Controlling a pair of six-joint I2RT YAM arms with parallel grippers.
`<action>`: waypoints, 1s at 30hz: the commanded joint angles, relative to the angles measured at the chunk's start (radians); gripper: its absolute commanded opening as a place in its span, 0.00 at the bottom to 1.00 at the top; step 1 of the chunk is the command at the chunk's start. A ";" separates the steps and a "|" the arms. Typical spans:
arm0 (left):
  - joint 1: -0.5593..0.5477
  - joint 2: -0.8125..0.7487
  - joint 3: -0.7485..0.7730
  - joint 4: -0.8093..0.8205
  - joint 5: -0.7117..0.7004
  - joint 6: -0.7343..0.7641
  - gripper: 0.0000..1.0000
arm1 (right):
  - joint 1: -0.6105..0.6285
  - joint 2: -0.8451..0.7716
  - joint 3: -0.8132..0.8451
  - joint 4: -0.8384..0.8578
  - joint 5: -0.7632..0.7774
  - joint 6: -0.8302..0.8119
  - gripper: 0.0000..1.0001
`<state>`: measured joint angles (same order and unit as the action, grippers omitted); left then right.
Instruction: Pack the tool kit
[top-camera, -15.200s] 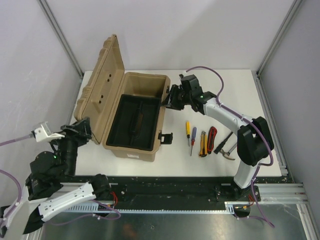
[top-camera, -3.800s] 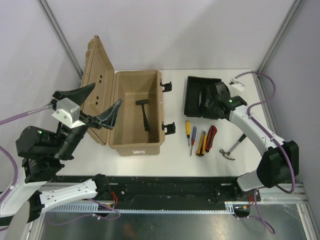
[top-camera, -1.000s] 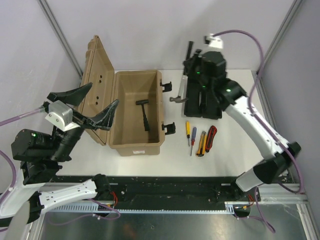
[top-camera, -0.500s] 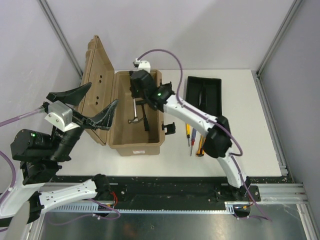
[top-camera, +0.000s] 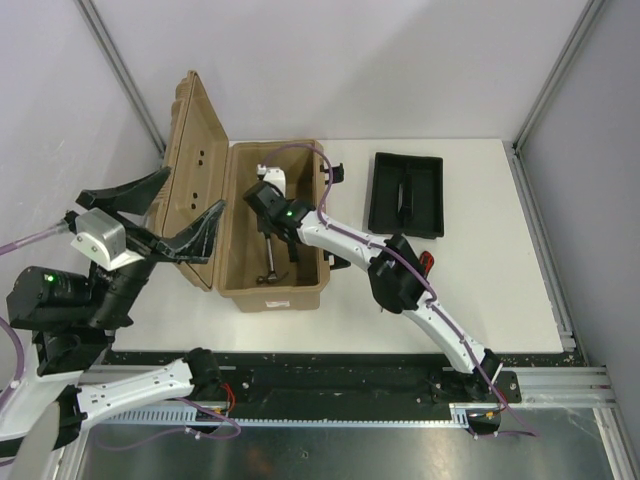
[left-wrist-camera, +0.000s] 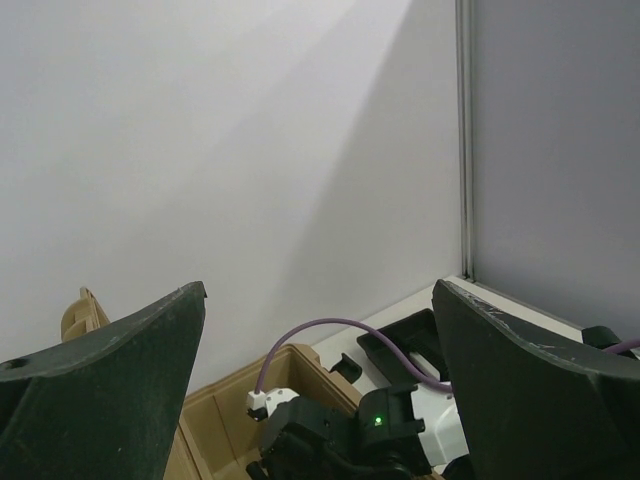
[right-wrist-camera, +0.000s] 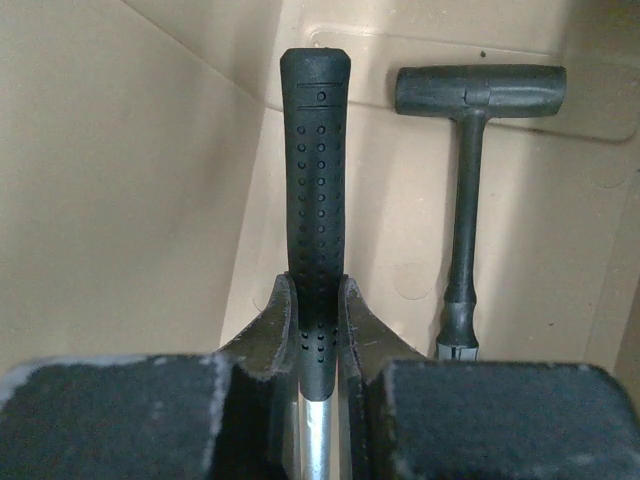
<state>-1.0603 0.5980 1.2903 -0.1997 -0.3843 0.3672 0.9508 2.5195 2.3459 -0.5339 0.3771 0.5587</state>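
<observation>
The tan tool kit case (top-camera: 240, 290) stands open on the table, its lid (top-camera: 196, 150) upright at the left. My right gripper (top-camera: 272, 222) reaches down into the case and is shut on the black dotted grip of a hammer (right-wrist-camera: 315, 150). That hammer's silver shaft and head (top-camera: 269, 272) point toward the case's near wall. A second black hammer (right-wrist-camera: 468, 200) lies on the case floor just right of the held one. My left gripper (left-wrist-camera: 318, 290) hangs open and empty, raised left of the case.
The black inner tray (top-camera: 407, 193) lies on the table right of the case. A bit of the red-black pliers (top-camera: 427, 262) shows beside the right arm, which covers the other small tools. Black latches (top-camera: 336, 172) stick out from the case's right wall.
My right arm carried the hammer from above the black tray leftward over the case, then lowered it inside. The left arm has shifted slightly left.
</observation>
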 joint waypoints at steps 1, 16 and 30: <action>-0.004 -0.010 -0.008 0.031 0.004 0.006 0.99 | 0.002 0.000 0.058 0.004 0.030 0.037 0.08; -0.004 -0.009 0.005 0.031 0.005 0.014 0.99 | -0.003 -0.217 -0.045 0.102 0.082 -0.018 0.67; -0.005 0.009 0.009 0.031 0.016 0.021 1.00 | -0.262 -0.758 -0.560 0.209 0.123 -0.086 0.69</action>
<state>-1.0603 0.5892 1.2884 -0.1959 -0.3836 0.3676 0.8154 1.8584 1.9614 -0.3485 0.4408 0.4801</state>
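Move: I still hold the claw hammer by its black grip in my right hand, low inside the tool box; the hammer's middle is about 2 cm back and 1 cm below my fingertips. The mallet lies some 5 cm to the right and 1 cm forward, 3 cm lower. The box's right wall stands about 12 cm to the right and 3 cm ahead. From my left hand, the hammer is roughly 24 cm ahead, 9 cm right and 45 cm down. I hold my right hand almost still while its fingers spread and let go of the hammer's grip, beside the mallet. Then I lift it clear, nearly straight up at first, then swinging right over the box's right side as it keeps climbing, about 26 cm up and 14 cm right in all. My fingers stay open and tip up from their downward slant by some 20 degrees. ##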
